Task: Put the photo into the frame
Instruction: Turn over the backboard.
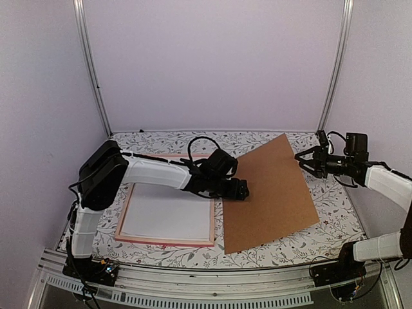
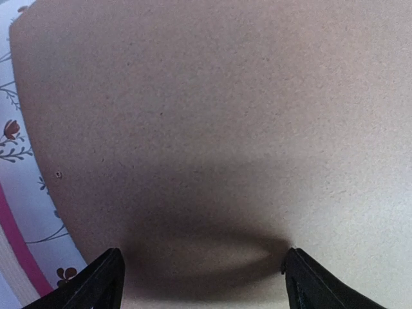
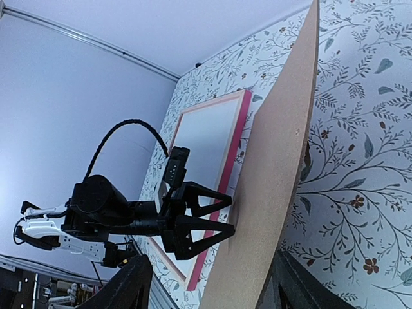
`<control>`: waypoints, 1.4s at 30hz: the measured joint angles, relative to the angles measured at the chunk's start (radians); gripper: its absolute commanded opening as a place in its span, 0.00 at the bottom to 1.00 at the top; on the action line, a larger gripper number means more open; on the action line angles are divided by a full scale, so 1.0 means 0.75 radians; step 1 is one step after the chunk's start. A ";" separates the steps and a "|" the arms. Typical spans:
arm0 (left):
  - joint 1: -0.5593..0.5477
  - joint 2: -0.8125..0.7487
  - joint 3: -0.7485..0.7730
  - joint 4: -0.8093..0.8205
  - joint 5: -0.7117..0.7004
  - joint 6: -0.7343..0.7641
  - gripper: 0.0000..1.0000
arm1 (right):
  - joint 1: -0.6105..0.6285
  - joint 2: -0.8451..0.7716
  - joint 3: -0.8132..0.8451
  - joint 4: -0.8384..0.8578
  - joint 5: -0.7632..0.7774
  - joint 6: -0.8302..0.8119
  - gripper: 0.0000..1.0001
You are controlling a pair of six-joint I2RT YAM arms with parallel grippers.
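Note:
The pink frame (image 1: 167, 243) lies flat on the left half of the table with a white panel (image 1: 170, 212) inside it; one rail of the frame (image 3: 235, 141) also shows in the left wrist view. The photo is not in view. A brown backing board (image 1: 277, 187) leans tilted to the frame's right, its far right corner raised. My left gripper (image 1: 243, 190) is open, its fingertips (image 3: 232, 201) against the board's face (image 2: 225, 96). My right gripper (image 1: 304, 161) is at the raised corner. Its fingers stand apart with the board's edge (image 3: 283, 161) between them.
A floral cloth (image 1: 335, 212) covers the table. Aluminium uprights (image 1: 93, 71) stand at the back corners before pale walls. A metal rail (image 1: 212, 283) runs along the near edge. My left arm (image 1: 154, 174) stretches across the frame.

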 measured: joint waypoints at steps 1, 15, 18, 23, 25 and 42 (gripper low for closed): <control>0.001 -0.008 0.000 0.004 0.004 0.000 0.88 | 0.019 -0.008 0.014 0.008 -0.003 0.014 0.66; 0.011 -0.129 -0.048 -0.004 0.012 -0.004 0.89 | 0.260 -0.026 0.179 0.102 0.010 0.149 0.65; 0.011 -0.171 -0.077 -0.013 0.007 -0.005 0.90 | 0.320 -0.020 0.215 0.130 0.008 0.171 0.65; 0.011 -0.228 -0.115 -0.023 0.006 -0.005 0.90 | 0.415 0.017 0.285 0.185 -0.006 0.204 0.65; 0.011 -0.251 -0.131 -0.023 0.006 -0.005 0.90 | 0.454 0.040 0.318 0.201 -0.011 0.213 0.65; 0.039 -0.518 -0.288 -0.008 0.032 -0.005 0.91 | 0.607 0.283 0.469 0.234 -0.052 0.260 0.67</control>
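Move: The backboard is already tilted, its right side raised. From the left gripper, its middle lies about 8 cm right, 5 cm back and 5 cm higher. From the right gripper, it lies some 11 cm left, 5 cm back and 10 cm lower, with the raised edge between that gripper's open fingers. The frame's middle is roughly 25 cm left of the left gripper, 2 cm back and 3 cm below. Push the backboard's raised edge leftward with the right gripper, about 16 cm, climbing some 12 cm and then dipping slightly, while turning the wrist about 25 degrees counter-clockwise; keep the fingers parted around the edge, one against the underside. Raise the left gripper about 12 cm and ease it left 5 cm beside the board's upper face, fingers wide open. ##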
